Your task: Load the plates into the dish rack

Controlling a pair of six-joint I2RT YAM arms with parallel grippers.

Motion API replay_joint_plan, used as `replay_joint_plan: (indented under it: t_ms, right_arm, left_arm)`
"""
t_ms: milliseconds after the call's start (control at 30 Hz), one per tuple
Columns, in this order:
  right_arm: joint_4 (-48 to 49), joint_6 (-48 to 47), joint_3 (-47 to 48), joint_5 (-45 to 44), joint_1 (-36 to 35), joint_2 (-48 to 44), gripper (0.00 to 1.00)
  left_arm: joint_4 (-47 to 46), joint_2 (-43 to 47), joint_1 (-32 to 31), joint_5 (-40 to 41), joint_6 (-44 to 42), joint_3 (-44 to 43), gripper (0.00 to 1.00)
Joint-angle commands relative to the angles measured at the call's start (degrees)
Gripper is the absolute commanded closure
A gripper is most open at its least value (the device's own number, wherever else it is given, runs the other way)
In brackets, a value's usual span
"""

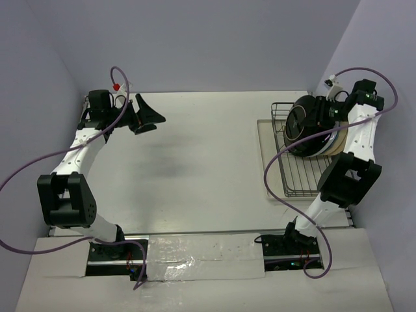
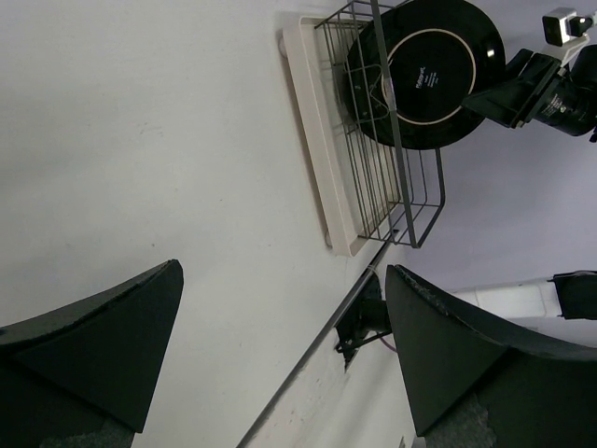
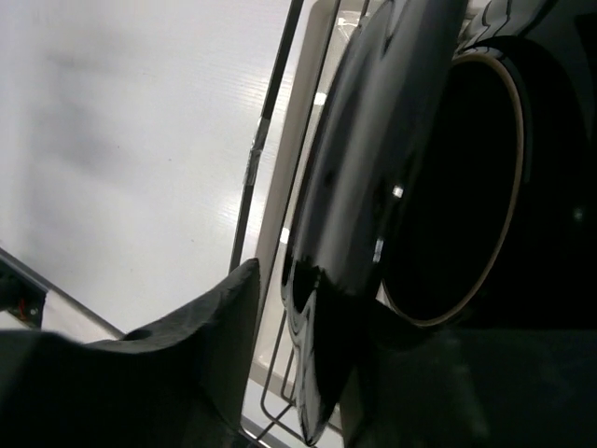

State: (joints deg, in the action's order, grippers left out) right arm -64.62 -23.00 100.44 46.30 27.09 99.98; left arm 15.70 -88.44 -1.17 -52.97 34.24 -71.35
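Observation:
The dish rack [image 1: 296, 175] stands at the right on its cream tray [image 1: 265, 162]. A glossy black plate [image 1: 300, 123] with a thin cream ring leans upright at the rack's far end. Cream-tan plate edges [image 1: 333, 140] stand behind it. My right gripper [image 1: 323, 112] is at this plate's upper rim. In the right wrist view the plate's rim [image 3: 354, 187] stands between the jaws [image 3: 322, 308], with a gap to the left finger [image 3: 201, 345]; the jaws look open. My left gripper [image 1: 151, 117] is open and empty above the table's far left [image 2: 283, 271]. The left wrist view also shows the plate [image 2: 429, 75] and rack [image 2: 410, 187].
Grey walls close in the table on the left, back and right. The rack sits close to the right wall, and its near part [image 1: 300, 182] holds no plates. The right arm's purple cable [image 1: 276, 175] loops over the rack's front.

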Motion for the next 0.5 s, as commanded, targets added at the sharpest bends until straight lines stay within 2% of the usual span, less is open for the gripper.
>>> replay_joint_plan:
  t_ms: [0, 167, 200, 300, 467]
  right_arm:
    - [0.0, -2.2, 4.2, 1.1, 1.0, 0.3, 0.55]
    - [-0.9, -2.6, 7.2, 0.0, 1.9, 0.8, 0.48]
    - [-0.9, -2.7, 7.6, -0.3, 1.9, 0.7, 0.37]
    - [-0.5, -2.4, 9.1, -2.1, 1.9, 0.0, 0.20]
    - [0.3, -1.2, 12.9, -5.9, 1.1, -2.6, 0.04]
  left_arm:
    - [-0.9, -0.3, -0.1, -1.5, 0.5, -2.9, 0.01]
    - [-0.2, -0.3, -0.1, -1.2, -0.2, -3.4, 0.01]
    - [-0.1, -0.2, -0.1, -1.2, -0.3, -3.4, 0.01]
    - [0.4, -0.1, -0.2, -0.7, -0.8, -3.4, 0.01]
    - [3.0, 0.8, 0.1, 1.8, -3.3, -4.4, 0.01]
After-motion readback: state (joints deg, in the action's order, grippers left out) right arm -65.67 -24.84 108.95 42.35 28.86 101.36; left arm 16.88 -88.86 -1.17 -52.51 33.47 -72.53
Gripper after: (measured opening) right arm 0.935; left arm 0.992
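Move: The right gripper, partly open, straddles the top rim of the last black plate; the plate's middle lies about 3 cm left, 2 cm back and 8 cm below it. The other black plate stands just right of that one, roughly under the hand and 3 cm back; the white plate is another 3 cm or so to the right, level with it. From the left gripper the last black plate lies some 52 cm to the right, 2 cm back and 9 cm lower. Let go of the black plate's rim: keep spreading the right gripper's fingers until they are almost wide open, drawing the hand about 3 cm to the right. Then lift it out as well, some 3 cm up and slightly forward, easing the wrist back about 10 degrees so the fingers come clear of the plate. ##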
